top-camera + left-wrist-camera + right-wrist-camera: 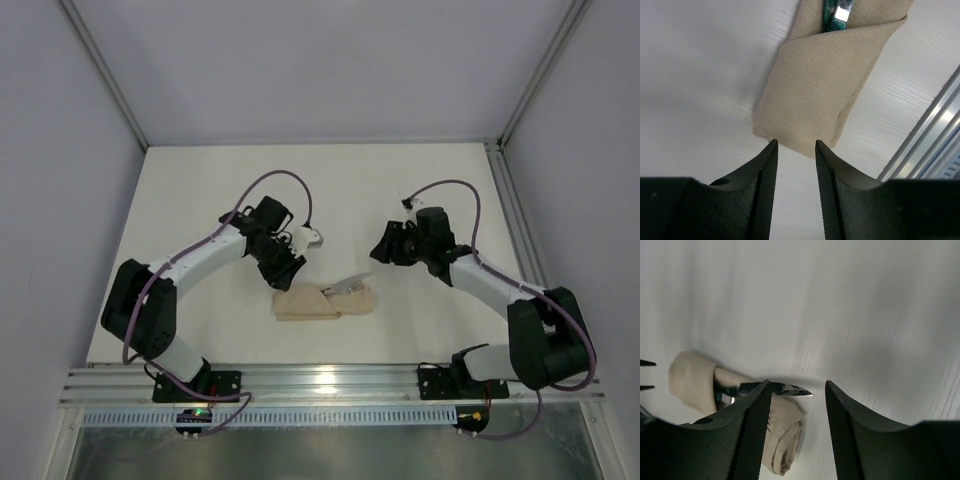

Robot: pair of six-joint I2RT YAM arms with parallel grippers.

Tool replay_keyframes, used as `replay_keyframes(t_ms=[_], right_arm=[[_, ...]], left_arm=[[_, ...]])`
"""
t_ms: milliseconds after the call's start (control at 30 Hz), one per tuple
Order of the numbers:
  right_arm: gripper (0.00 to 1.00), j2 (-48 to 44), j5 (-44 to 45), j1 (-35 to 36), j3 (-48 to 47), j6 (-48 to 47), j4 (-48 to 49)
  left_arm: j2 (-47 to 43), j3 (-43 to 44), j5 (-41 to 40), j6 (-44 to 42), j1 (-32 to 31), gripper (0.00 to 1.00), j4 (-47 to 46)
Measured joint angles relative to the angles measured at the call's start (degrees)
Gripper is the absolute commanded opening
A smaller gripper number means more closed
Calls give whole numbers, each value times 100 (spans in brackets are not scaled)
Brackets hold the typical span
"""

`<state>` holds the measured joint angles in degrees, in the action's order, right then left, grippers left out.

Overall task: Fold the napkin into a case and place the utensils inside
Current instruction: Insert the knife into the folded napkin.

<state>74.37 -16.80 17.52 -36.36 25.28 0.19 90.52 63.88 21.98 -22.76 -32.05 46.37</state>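
Observation:
The beige napkin lies folded into a case near the table's front middle. The utensils poke out of its right end, silver ends up. In the left wrist view the case fills the middle, with a teal handle and silver metal showing at its mouth. My left gripper hovers just off the case's closed end, open with nothing between its fingers. The right wrist view shows a knife tip sticking out of the case. My right gripper stands open above and to the right of the case, holding nothing.
An aluminium rail runs along the table's near edge, in front of the case. Grey enclosure walls stand on both sides and at the back. White tabletop stretches beyond both grippers.

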Motion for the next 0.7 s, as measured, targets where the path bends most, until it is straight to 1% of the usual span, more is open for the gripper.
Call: replay_keyframes(t_ms=[33,133,233,367,400,467,500,567,600,700], right_arm=[[52,376,-273,0,-247,-328,-201],[52,1001,-695,2,-737,-911,-522],[51,1462,-1058,7,-1104,-1248,-629],[45,2041,-1370,125,-1427,-1565,-761],[41,2122,-1425,184,-1432,-1624,-820],[37,2236,-1526,343,-1429,-1735,-973],[33,2275,-1572,428,-1427,-1781,-1019],[29,2297,-1626,560,-1386,-1838,-1058],[25,2297,-1661,623,-1344,-1869,-1058],[22,2238,-1716,741,-1141,-1917,-1071]], left_arm=[[-28,-2,20,-46,-31,38,42],[-109,-68,59,-179,-210,38,83],[-164,-254,79,-310,-522,40,90],[-162,-544,28,-470,-1034,41,85],[-157,-601,13,-494,-1137,41,83],[-131,-684,0,-529,-1241,41,74],[-118,-710,-17,-542,-1246,41,63],[-83,-743,-61,-584,-1237,41,59],[-63,-745,-85,-595,-1228,41,55],[37,-748,-101,-621,-1222,40,11]])
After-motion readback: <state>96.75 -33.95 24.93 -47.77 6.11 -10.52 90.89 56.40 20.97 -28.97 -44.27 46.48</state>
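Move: The knife's bare blade sticks out of the folded napkin some 8 cm to the right hand's left, 4 cm back and 8 cm below. The fork lies in the napkin on the blade's near side, about 6 cm back and 8 cm left of that hand. The napkin's middle is around 14 cm left and 7 cm back. From the left hand it is about 8 cm right, 3 cm back and 7 cm down, with the blade roughly 13 cm right and 1 cm ahead. The blade is met near its tip by the right fingers, which come left and down about 6 cm each way, first edging forward, then drawing back some 6 cm with the blade as they close from half to a quarter open; the wrist turns roughly 30 degrees counter-clockwise. The left hand, fingers parted, goes back about 7 cm across the napkin towards its near edge, sinking and turning clockwise. ##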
